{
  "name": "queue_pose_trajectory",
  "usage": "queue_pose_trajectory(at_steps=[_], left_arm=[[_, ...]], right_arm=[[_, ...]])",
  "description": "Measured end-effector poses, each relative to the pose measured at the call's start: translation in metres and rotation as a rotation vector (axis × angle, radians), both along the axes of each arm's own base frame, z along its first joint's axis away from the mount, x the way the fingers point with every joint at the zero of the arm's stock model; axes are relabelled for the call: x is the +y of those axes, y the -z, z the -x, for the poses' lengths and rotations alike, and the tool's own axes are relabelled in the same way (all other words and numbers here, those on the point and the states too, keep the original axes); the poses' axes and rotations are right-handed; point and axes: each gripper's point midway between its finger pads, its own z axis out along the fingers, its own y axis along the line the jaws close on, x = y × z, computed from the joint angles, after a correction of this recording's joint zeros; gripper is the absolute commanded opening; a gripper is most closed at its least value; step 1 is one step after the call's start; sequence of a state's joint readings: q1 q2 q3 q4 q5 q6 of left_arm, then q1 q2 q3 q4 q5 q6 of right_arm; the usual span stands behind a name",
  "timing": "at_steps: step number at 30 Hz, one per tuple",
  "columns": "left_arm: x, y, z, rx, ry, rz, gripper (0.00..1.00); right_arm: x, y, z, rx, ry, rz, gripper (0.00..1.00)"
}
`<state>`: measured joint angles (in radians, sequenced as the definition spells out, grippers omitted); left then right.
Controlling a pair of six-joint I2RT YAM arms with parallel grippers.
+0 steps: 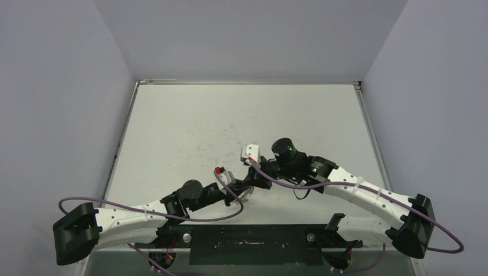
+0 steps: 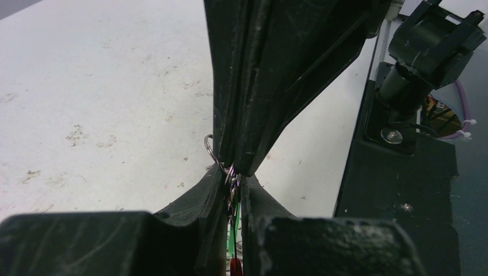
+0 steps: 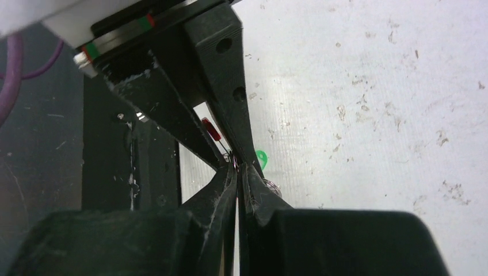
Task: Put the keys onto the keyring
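Note:
My two grippers meet tip to tip near the table's front middle. My left gripper (image 1: 240,193) (image 2: 235,192) is shut on the keyring. Its red segment (image 2: 236,268) (image 3: 211,129) and thin silvery strands (image 2: 231,183) run between the fingers. The green tag (image 2: 233,233) (image 3: 262,156) of the keys hangs right by them. My right gripper (image 1: 252,180) (image 3: 237,171) is shut on a thin silver wire at the same spot. A small silver loop (image 2: 208,147) sticks out beside its fingertips. The keys themselves are mostly hidden.
The white table (image 1: 230,121) is scuffed, with grey walls on three sides. A black base plate (image 1: 247,238) (image 2: 397,190) (image 3: 109,144) lies just in front of the grippers at the near edge. Purple cables (image 1: 218,217) loop off both arms.

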<state>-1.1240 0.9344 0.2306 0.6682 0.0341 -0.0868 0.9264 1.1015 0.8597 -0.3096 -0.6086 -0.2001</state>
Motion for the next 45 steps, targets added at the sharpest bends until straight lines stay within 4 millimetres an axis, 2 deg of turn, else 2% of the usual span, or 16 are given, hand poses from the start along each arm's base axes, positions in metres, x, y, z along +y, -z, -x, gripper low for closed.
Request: queue_pose_trajectory(at_steps=[7, 17, 21, 26, 27, 30, 35, 40, 45], left_arm=[[0.007, 0.011, -0.008, -0.02, -0.042, -0.092, 0.0], [0.012, 0.001, -0.016, -0.104, -0.063, -0.151, 0.0], [0.014, 0.001, -0.019, -0.135, -0.071, -0.178, 0.01], [0.015, 0.0, -0.021, -0.166, -0.068, -0.2, 0.03], [0.015, -0.001, -0.021, -0.17, -0.067, -0.2, 0.08], [0.016, -0.004, -0.021, -0.18, -0.068, -0.197, 0.36], [0.022, 0.004, -0.019, -0.151, -0.077, -0.223, 0.69], [0.028, -0.005, -0.019, -0.105, -0.117, -0.159, 0.87], [0.034, -0.01, -0.02, -0.047, -0.168, -0.097, 0.95]], right_arm=[[0.002, 0.01, -0.008, 0.121, 0.112, 0.14, 0.0], [-0.002, -0.001, -0.019, 0.192, 0.262, 0.148, 0.0], [-0.009, 0.0, -0.027, 0.24, 0.334, 0.15, 0.0], [-0.008, -0.001, -0.027, 0.288, 0.362, 0.135, 0.0], [-0.008, -0.002, -0.027, 0.295, 0.365, 0.133, 0.0], [-0.008, -0.002, -0.029, 0.31, 0.375, 0.12, 0.0], [-0.028, 0.009, -0.063, 0.336, 0.504, 0.089, 0.0], [-0.053, 0.029, -0.089, 0.385, 0.632, 0.086, 0.0], [-0.062, 0.045, -0.115, 0.405, 0.72, 0.083, 0.0]])
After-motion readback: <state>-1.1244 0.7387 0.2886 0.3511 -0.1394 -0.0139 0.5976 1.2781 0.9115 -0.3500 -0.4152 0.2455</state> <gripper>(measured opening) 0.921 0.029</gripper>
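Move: Pinched in both grippers, the keyring hangs with its middle about 3 cm back of the left hand and 5 cm below it, roughly level sideways; from the right hand it is some 4 cm back, 1 cm left and 6 cm below. One green key tag dangles about 4 cm back of the left hand, straight below-back with no sideways offset, 6 cm down. The right fingertips are roughly 1 cm ahead of the left hand, 2 cm right and 1 cm above. Keeping their hold on the keyring, both hands first shift about 2 to 3 cm forward together, the right wrist turning some 20 degrees clockwise and tipping while the left one rolls. Then the left fingers open wide, let go and ease about 2 cm left; the still-closed right hand carries the keyring another 9 cm forward, also right and down, away from the left hand, and turns clockwise a further 20 degrees. ##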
